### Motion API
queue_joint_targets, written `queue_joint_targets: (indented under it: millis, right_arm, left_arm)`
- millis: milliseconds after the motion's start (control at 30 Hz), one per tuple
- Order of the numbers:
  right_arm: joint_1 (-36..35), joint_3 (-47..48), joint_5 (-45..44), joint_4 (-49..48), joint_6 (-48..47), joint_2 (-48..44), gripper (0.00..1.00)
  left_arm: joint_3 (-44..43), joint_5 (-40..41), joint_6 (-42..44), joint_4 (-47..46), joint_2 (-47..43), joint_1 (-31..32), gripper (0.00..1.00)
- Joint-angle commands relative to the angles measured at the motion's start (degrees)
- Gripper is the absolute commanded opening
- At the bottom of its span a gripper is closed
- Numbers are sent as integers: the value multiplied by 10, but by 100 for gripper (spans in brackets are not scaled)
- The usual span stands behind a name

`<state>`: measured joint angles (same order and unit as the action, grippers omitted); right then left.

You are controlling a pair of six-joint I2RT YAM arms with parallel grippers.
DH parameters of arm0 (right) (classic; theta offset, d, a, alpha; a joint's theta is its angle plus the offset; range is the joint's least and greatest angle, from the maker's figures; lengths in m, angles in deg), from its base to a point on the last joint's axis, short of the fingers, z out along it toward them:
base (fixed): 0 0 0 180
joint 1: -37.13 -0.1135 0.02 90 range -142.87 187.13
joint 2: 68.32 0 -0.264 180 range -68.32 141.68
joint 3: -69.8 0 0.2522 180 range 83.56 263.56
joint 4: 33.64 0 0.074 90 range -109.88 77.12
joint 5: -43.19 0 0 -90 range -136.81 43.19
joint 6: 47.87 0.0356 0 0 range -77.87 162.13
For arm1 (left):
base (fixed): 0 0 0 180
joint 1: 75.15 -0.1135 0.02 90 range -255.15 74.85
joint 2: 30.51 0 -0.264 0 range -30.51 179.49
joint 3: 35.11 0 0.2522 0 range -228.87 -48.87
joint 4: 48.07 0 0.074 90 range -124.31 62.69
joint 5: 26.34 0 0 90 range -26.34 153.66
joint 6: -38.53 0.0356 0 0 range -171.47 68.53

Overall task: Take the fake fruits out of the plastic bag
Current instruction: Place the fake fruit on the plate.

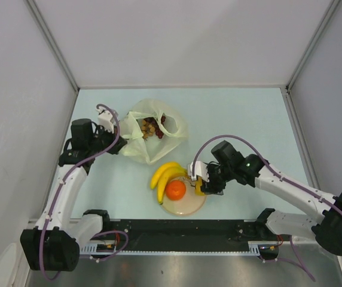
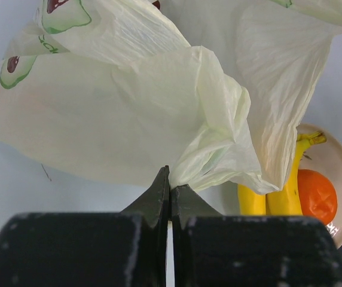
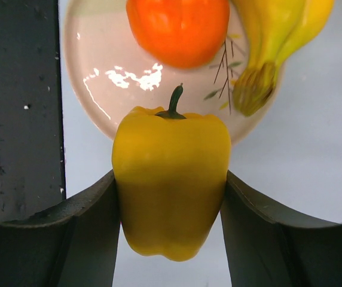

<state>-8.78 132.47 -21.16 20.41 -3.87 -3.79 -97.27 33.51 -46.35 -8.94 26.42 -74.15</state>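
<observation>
The plastic bag (image 1: 153, 134) lies at the table's middle left, mouth open, with dark grapes and brown fruit (image 1: 152, 127) showing inside. My left gripper (image 1: 122, 133) is shut on the bag's edge (image 2: 201, 161) and holds it up. My right gripper (image 1: 202, 184) is shut on a yellow pepper-shaped fruit (image 3: 171, 179), held just above the right rim of the beige plate (image 1: 192, 206). The banana bunch (image 1: 166, 175) and the orange fruit (image 1: 175, 189) lie on the plate. The orange fruit (image 3: 180, 27) and the bananas (image 3: 272, 48) also show in the right wrist view.
Grey walls close in the table on three sides. A black rail (image 1: 177, 230) with the arm bases runs along the near edge. The plate (image 2: 338, 173) shows behind the bag in the left wrist view.
</observation>
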Motion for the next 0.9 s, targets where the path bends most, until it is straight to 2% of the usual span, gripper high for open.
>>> queue_joint_targets:
  millis: [0,167,367,633,867]
  right_arm:
    - [-11,-37,-59,-74,60,-12,0]
    - [-12,-75,-77,-141,122,-8,0]
    - [-13,-93,-95,-178,173,-5,0]
    - [-18,-107,-109,-241,195,17,0]
    - [-37,-107,-117,-269,169,40,0]
  left_arm:
    - [6,-13,-15,-18,-16,2,0]
    - [11,-18,-17,-17,-23,2,0]
    - [20,-14,-17,-20,-28,3,0]
    - [23,-13,-18,-28,-29,3,0]
    - [30,-13,-15,-32,-30,2,0]
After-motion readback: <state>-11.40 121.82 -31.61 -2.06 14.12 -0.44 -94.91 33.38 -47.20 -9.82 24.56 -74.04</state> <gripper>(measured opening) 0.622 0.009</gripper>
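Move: The plate I'm taking the yellow pepper to has its middle about 7 cm to the left of my right hand, level with it fore and aft, and some 11 cm below. On it the orange fruit lies roughly 9 cm left and level, about 8 cm below; the bananas' middle is around 11 cm left and 4 cm farther out. From my left hand the plate is some 20 cm right and 16 cm back, well below. I lower the gripped yellow pepper about 4 cm with my right hand, quickly at first, then ease it some 3 cm forward and finally a little left over the plate, towards the gap between the orange fruit and the banana stems. Meanwhile my wrist swings about 15 degrees clockwise; my fingers keep their hold. ##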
